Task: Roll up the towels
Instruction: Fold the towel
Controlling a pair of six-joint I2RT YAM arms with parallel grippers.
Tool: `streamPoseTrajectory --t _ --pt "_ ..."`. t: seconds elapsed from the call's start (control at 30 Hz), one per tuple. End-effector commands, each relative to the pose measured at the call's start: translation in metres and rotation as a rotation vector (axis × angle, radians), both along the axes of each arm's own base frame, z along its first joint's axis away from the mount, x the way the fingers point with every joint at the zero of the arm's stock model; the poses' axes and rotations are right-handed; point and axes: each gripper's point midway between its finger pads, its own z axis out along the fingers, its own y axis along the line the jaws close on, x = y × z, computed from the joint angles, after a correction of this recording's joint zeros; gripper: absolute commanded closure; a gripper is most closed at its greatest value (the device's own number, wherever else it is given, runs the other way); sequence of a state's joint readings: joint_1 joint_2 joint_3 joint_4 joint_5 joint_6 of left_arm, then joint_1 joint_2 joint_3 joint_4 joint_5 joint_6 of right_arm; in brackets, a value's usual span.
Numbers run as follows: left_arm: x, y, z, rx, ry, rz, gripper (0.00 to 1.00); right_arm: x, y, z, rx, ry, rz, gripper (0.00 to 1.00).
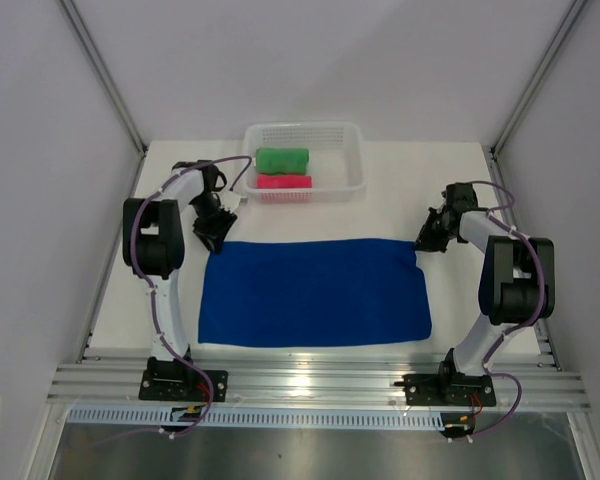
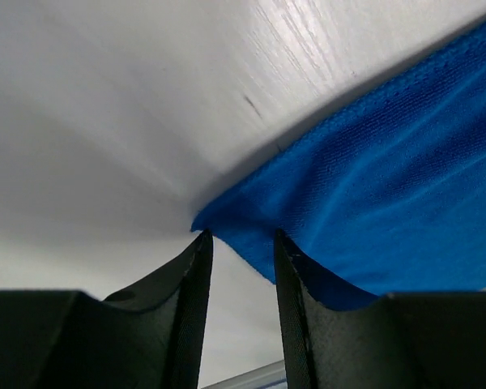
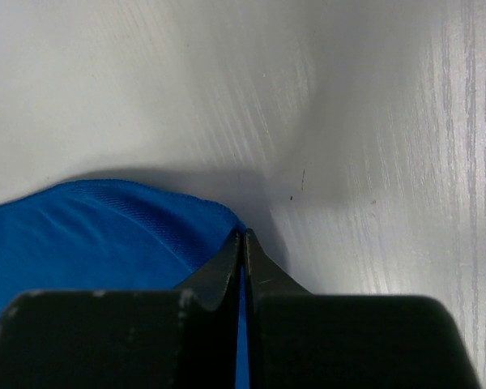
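Observation:
The royal blue towel (image 1: 315, 292) lies spread flat on the white table. My left gripper (image 1: 212, 232) is at its far left corner with the jaws apart. In the left wrist view that corner of the blue towel (image 2: 389, 178) lies at the tips of the open left gripper (image 2: 241, 235), not pinched. My right gripper (image 1: 427, 240) is at the far right corner. In the right wrist view the right gripper (image 3: 243, 235) is shut on the edge of the blue towel (image 3: 89, 235). A rolled green towel (image 1: 282, 159) and a rolled pink towel (image 1: 283, 182) lie in the basket.
The white mesh basket (image 1: 305, 128) stands at the back middle of the table, just beyond the blue towel's far edge. Grey walls with metal posts close in both sides. An aluminium rail runs along the near edge by the arm bases.

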State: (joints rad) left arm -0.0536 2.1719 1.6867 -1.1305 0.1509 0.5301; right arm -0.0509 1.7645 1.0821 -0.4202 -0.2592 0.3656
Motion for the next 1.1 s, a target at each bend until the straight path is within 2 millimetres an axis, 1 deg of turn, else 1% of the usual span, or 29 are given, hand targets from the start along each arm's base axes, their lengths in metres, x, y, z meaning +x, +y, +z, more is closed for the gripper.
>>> streamPoseTrajectory --t 0.0,0.07,0.17,0.23,0.33,0.43,0.5,0.57,0.6,0.63,0.73,0.77,0.8,0.83,0.87,0.9,0.93,0.97,1.07 --pt "-0.015 -0.007 -0.004 -0.027 0.103 0.045 0.61 0.004 -0.006 0.019 -0.020 -0.064 -0.016 1.00" --pt "-0.008 -0.005 -0.006 -0.017 0.077 0.062 0.62 0.004 -0.006 0.023 -0.021 -0.074 -0.020 1.00" --pt "0.007 -0.004 0.000 -0.009 0.012 0.098 0.62 0.002 -0.006 0.025 -0.023 -0.079 -0.022 1.00" --pt "0.014 -0.004 0.000 -0.005 -0.019 0.112 0.65 0.001 -0.006 0.026 -0.024 -0.080 -0.025 1.00" --pt "0.014 -0.003 -0.003 -0.006 -0.028 0.148 0.71 0.001 -0.006 0.028 -0.022 -0.087 -0.031 1.00" --pt "0.012 -0.003 -0.006 -0.007 -0.031 0.168 0.80 0.002 -0.006 0.030 -0.024 -0.098 -0.026 1.00" --pt "0.014 -0.003 -0.006 -0.010 -0.039 0.174 0.88 0.002 -0.007 0.030 -0.027 -0.098 -0.021 1.00" --pt "0.014 -0.003 -0.004 -0.016 -0.052 0.169 0.99 0.003 -0.007 0.029 -0.031 -0.097 -0.020 1.00" --pt "0.010 -0.003 -0.006 -0.017 -0.043 0.168 0.99 0.003 -0.007 0.029 -0.030 -0.095 -0.018 1.00" --pt "0.010 -0.003 -0.002 -0.019 -0.060 0.163 0.99 0.002 -0.007 0.028 -0.029 -0.094 -0.019 1.00" --pt "0.005 -0.003 -0.002 -0.034 -0.077 0.158 0.99 0.002 -0.006 0.032 -0.025 -0.105 -0.015 1.00" --pt "0.006 -0.003 0.006 -0.045 -0.106 0.155 0.99 0.001 -0.006 0.033 -0.024 -0.109 -0.011 1.00" --pt "0.011 -0.007 0.010 -0.074 -0.138 0.150 0.99 0.001 -0.005 0.034 -0.021 -0.114 -0.007 1.00" --pt "0.003 -0.008 0.008 -0.085 -0.131 0.145 0.99 0.001 -0.004 0.038 -0.018 -0.127 0.000 1.00" --pt "0.007 -0.009 0.020 -0.097 -0.174 0.141 0.99 0.001 -0.003 0.040 -0.019 -0.135 0.007 1.00" --pt "0.011 -0.010 0.025 -0.109 -0.209 0.137 0.99 0.001 -0.003 0.043 -0.016 -0.145 0.011 1.00" --pt "0.005 -0.012 0.022 -0.119 -0.208 0.136 0.99 0.002 -0.001 0.050 -0.009 -0.164 0.017 1.00" --pt "0.007 -0.010 0.030 -0.119 -0.243 0.141 0.99 0.000 0.000 0.051 -0.004 -0.169 0.019 1.00" --pt "0.006 -0.009 0.033 -0.124 -0.269 0.145 0.99 0.001 0.001 0.062 0.000 -0.207 0.023 1.00"
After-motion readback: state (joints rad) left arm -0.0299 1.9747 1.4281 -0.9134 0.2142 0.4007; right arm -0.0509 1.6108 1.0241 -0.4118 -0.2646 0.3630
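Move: Just under the half-open left fingers, about 1 cm below, lies the blue towel's far left corner. From this hand the near left corner is some 25 cm back, the pink roll roughly 20 cm ahead and 19 cm right, and the green roll 26 ahead, 19 right. The right hand already pinches the far right corner; its near right corner is about 25 cm back, 2 cm left and 4 cm below. Settling back over the corner, the left hand dips about 1 cm back and returns forward, sinks slightly, turns nearly 10 degrees counter-clockwise and shuts its fingers on the far left corner, then lifts and draws back some 1.5 cm with it. The right hand keeps its pinch and rises about 3.5 cm in two stages, pausing in between. ##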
